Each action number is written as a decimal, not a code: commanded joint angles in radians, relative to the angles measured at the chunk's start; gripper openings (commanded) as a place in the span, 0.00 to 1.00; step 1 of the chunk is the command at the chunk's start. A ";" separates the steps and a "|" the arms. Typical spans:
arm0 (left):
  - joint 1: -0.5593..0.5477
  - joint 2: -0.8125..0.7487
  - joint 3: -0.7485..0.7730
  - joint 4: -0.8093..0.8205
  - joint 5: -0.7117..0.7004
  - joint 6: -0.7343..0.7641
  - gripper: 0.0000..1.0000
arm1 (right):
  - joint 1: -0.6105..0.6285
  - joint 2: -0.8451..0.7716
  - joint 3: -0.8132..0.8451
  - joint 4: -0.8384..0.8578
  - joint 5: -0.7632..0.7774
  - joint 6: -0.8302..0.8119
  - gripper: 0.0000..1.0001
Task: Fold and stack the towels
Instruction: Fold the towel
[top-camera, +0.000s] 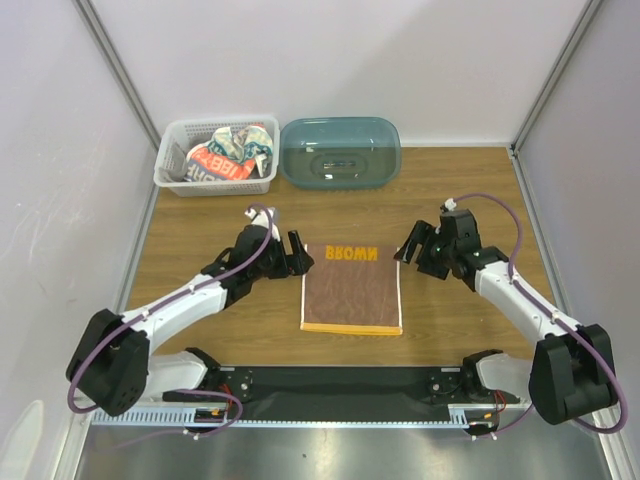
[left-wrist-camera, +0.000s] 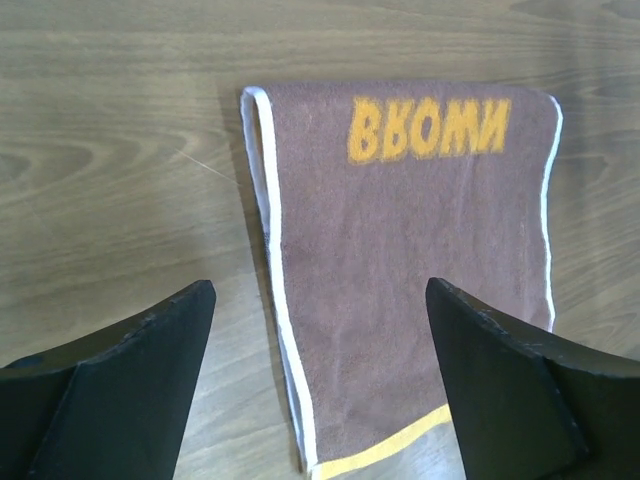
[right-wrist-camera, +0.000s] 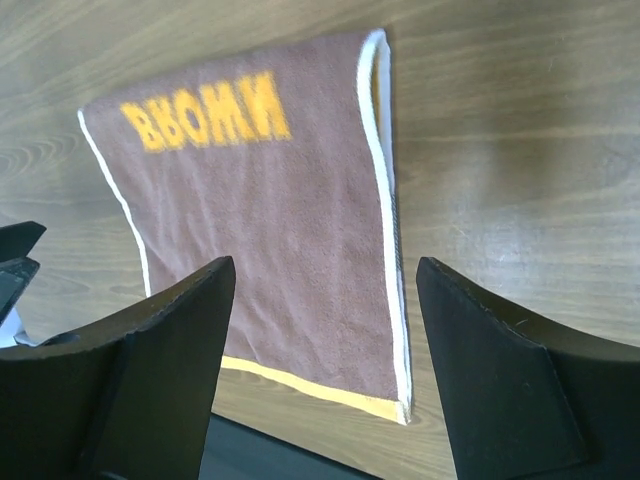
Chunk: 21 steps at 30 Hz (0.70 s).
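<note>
A brown towel with orange lettering lies folded flat on the wooden table, its orange edge toward the arm bases. My left gripper hovers at its far left corner and stands open and empty. My right gripper hovers at the far right corner, also open and empty. In the left wrist view the brown towel lies below the open gripper. In the right wrist view the brown towel shows between the spread fingers of the gripper. A crumpled white towel with printed letters sits in the basket.
The white lattice basket stands at the back left of the table. A translucent teal oval tub stands beside it at the back centre. A black strip runs along the near edge between the arm bases.
</note>
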 joint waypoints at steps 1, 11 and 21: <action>0.003 -0.017 -0.037 0.038 0.069 -0.084 0.90 | -0.001 -0.016 -0.039 0.011 0.003 0.025 0.79; -0.093 -0.349 -0.335 -0.075 0.098 -0.364 0.81 | 0.005 -0.275 -0.235 -0.173 -0.064 0.106 0.79; -0.144 -0.515 -0.488 -0.007 0.057 -0.593 0.71 | 0.007 -0.328 -0.284 -0.141 -0.130 0.114 0.78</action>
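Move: The towel's near-left corner, on the yellow hem, lies about 14 cm back from the left hand, 1 cm right and 9 cm below. Its near-right corner lies about 14 cm back from the right hand, 1 cm left and 9 cm down. The BROWN lettering is some 3 cm ahead and 12 cm right of the left hand, likewise 3 cm ahead and 12 cm left of the right hand, both at table height. Draw both open grippers back along the towel's white side edges towards its yellow near hem, sinking as you go, without gripping yet. Bring the left one about 12 cm back and 5 cm down, rolling its left side down and tipping the fingers steeper while narrowing their gap somewhat; bring the right one back nearly 10 cm and down about 4, fingers staying open. ##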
